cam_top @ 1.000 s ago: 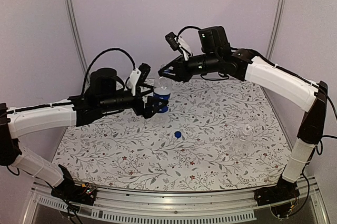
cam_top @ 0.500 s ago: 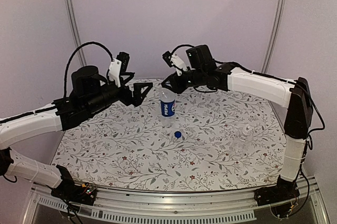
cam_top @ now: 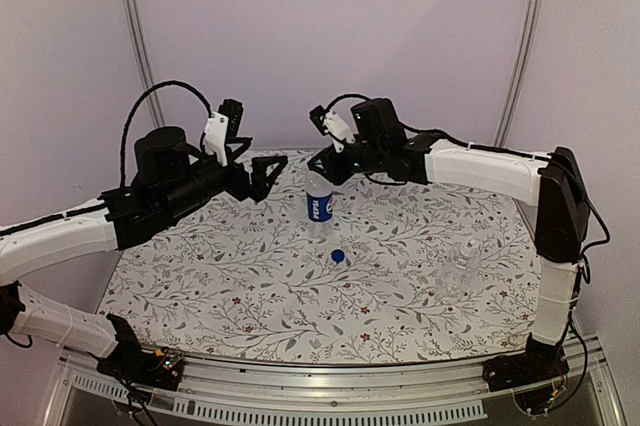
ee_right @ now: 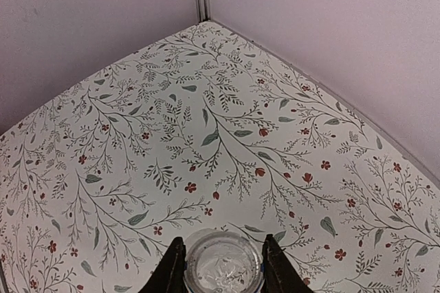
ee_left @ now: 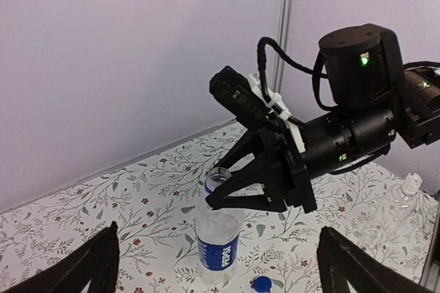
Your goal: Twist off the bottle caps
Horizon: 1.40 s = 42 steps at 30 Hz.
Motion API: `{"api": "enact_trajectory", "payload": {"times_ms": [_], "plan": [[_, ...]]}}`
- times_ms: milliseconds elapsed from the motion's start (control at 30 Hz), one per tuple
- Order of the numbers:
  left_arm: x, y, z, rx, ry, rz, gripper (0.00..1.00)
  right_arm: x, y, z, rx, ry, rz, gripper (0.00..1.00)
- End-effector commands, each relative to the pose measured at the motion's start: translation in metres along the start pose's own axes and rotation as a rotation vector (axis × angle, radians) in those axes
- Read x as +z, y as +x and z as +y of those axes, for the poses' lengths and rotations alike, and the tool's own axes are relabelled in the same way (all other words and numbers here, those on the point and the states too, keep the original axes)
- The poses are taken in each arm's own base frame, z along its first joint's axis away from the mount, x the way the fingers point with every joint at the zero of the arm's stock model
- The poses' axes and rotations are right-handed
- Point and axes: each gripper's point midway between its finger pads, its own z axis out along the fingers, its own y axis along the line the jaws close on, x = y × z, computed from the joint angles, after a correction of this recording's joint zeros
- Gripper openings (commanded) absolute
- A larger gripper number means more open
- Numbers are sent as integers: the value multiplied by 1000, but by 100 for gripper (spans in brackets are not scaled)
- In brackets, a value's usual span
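The labelled bottle [cam_top: 319, 204] stands upright on the table with its neck uncapped. It also shows in the left wrist view [ee_left: 218, 248]. The blue cap [cam_top: 338, 256] lies on the cloth just in front of it. My right gripper [cam_top: 322, 172] comes from above, and its fingers [ee_right: 172, 274] press on both sides of the bottle's open mouth [ee_right: 223, 269]. My left gripper [cam_top: 266, 172] is open and empty, apart from the bottle on its right. The clear unlabelled bottle [cam_top: 462, 268] stands at the right with its whitish cap [cam_top: 471, 244] on.
A floral cloth [cam_top: 220, 276] covers the table. Purple walls with metal posts [cam_top: 135, 36] close the back and sides. The right arm [cam_top: 480, 166] reaches across the back of the table.
My left gripper let go of the labelled bottle and drew back to the left. The bottle now stands on the table. My right gripper came down onto its neck.
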Motion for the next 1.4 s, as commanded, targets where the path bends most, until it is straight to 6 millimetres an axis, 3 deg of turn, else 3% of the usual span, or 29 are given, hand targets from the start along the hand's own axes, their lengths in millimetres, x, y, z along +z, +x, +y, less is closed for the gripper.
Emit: {"api": "enact_trajectory", "payload": {"times_ms": [0, 133, 333, 733, 867, 1033, 1367], "plan": [[2, 0, 3, -6, -9, -11, 100, 9, 22, -6, -10, 32, 23, 4], [2, 2, 3, -5, -5, -6, 100, 8, 30, -6, -13, 31, 27, 9], [3, 3, 3, -4, -3, -2, 100, 3, 34, -4, -10, 21, 45, 36], [4, 4, 2, -4, 3, 2, 100, -21, 11, -4, -5, 39, 14, 83], [4, 4, 0, -4, 10, 3, 100, -37, 6, -5, 12, 53, 11, 93], [4, 3, -1, -2, 19, 3, 100, -71, 16, -12, 85, 115, 66, 98], [17, 13, -16, -7, 97, 63, 100, -199, 66, -37, 274, 386, 225, 99]]}}
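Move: My right hand holds the opened Pepsi bottle by its neck, so its middle is about 10 cm straight below my fingers, with the bottle on or barely above the table. The loose blue cap lies about 8 cm back and 5 cm to the right of the bottle. The clear bottle stands some 18 cm back and 30 cm to the right. From my empty left hand the Pepsi bottle is about 10 cm ahead, 10 cm right and 20 cm lower. I sink my right hand about a centimetre to settle the bottle. I open my fingers wide off the neck, easing down a couple of centimetres more, then draw away from the bottle, some 13 cm right and 7 cm back, rising about 7 cm from the lowest point and turning about 15 degrees clockwise. At the very end my open left hand starts down and right. ##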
